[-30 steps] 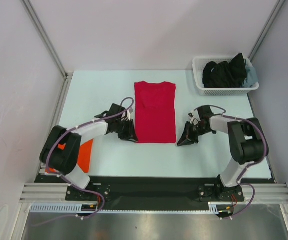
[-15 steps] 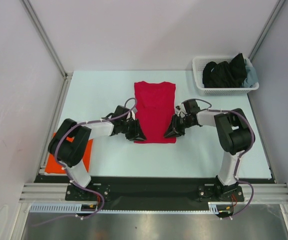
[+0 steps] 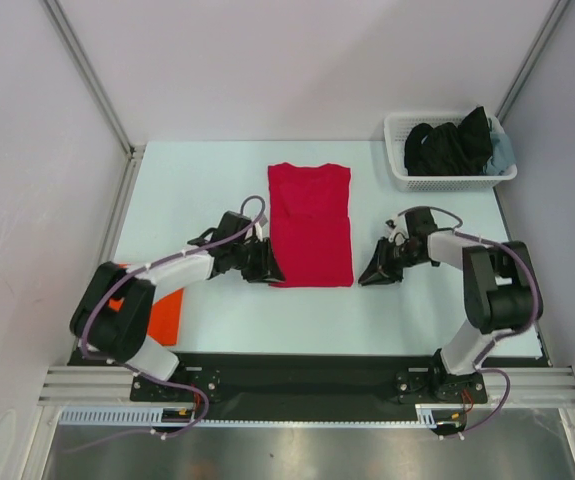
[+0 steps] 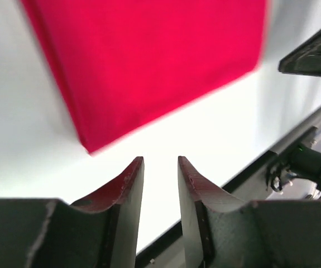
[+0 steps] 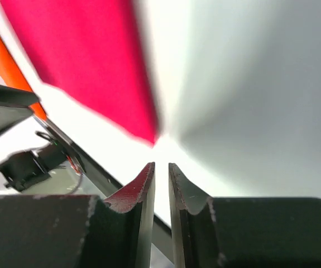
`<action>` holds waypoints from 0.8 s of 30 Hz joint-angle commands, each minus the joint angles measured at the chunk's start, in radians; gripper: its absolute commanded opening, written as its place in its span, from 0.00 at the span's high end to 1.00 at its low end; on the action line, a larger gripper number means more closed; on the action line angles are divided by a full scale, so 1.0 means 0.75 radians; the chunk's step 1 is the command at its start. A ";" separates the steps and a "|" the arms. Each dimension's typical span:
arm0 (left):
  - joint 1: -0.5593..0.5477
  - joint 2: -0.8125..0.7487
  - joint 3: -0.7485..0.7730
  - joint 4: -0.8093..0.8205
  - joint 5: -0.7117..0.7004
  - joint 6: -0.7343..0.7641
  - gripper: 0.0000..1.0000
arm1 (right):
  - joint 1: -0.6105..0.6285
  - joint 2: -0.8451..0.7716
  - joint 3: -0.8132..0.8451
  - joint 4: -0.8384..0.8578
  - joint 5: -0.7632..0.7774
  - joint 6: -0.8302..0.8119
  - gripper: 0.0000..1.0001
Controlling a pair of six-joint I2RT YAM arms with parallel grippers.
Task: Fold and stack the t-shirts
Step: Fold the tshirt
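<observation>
A crimson red t-shirt (image 3: 310, 225) lies folded into a narrow rectangle at the table's middle. Its near left corner fills the left wrist view (image 4: 149, 61), and its near right corner shows in the right wrist view (image 5: 87, 61). A bright orange t-shirt (image 3: 168, 311) lies flat at the near left, partly hidden by the left arm. My left gripper (image 3: 266, 268) sits low beside the red shirt's near left corner, open and empty (image 4: 160, 162). My right gripper (image 3: 371, 276) sits a little right of the near right corner, its jaws a narrow gap apart and empty (image 5: 161, 166).
A white lattice basket (image 3: 399, 172) holding dark clothes stands at the back right. The table's black front rail (image 3: 297, 370) runs along the near edge. Grey walls close in the left, back and right sides.
Both grippers closed in on the red shirt's near corners half a second ago, then drew back outward off the cloth. Both jaws stand wider than a second ago. The red shirt lies as before.
</observation>
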State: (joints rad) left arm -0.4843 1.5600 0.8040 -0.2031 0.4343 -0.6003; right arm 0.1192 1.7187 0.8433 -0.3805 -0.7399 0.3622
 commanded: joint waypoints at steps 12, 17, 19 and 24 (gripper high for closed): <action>-0.048 0.143 0.094 0.121 0.020 -0.104 0.63 | 0.522 0.173 0.324 0.272 0.011 0.378 0.79; -0.007 0.176 0.035 0.130 0.008 -0.061 0.64 | 0.481 0.285 0.261 0.331 -0.008 0.352 0.78; 0.020 0.160 -0.025 0.124 -0.002 -0.044 0.65 | 0.410 0.247 0.201 0.305 0.003 0.309 0.78; 0.034 -0.085 -0.174 0.089 -0.029 -0.050 0.62 | 0.273 0.022 0.078 0.040 0.094 0.033 0.75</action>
State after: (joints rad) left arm -0.4686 1.6230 0.7368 -0.1017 0.4477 -0.6617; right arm 0.3748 1.8633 0.9306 -0.2195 -0.7593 0.5484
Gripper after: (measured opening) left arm 0.368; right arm 0.231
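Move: The folded t-shirt's middle lies about 12 cm to the right hand's left and 18 cm ahead, with the table only about 2 cm below the open-air fingertips. That hand hovers just outside the near right corner. From the left hand, low by the near left corner, the same middle is 18 cm ahead, 7 cm right and 4 cm down. The orange cloth lies some 30 cm to the left hand's left and 5 cm back; the basket is about 37 cm ahead of the right hand and 25 cm to its right. The right fingertips come down onto the shirt's near end and brush back outwards: that hand first lifts about 6 cm, arcs some 14 cm left over the near end, sinks, then sweeps about 5 cm right, low down, the wrist turning slightly counter-clockwise and partly back. The left hand hops up 4 cm and a little right, drops to about 3 cm below its start, then slides slightly left by the near left corner. Neither gripper opens or closes. ##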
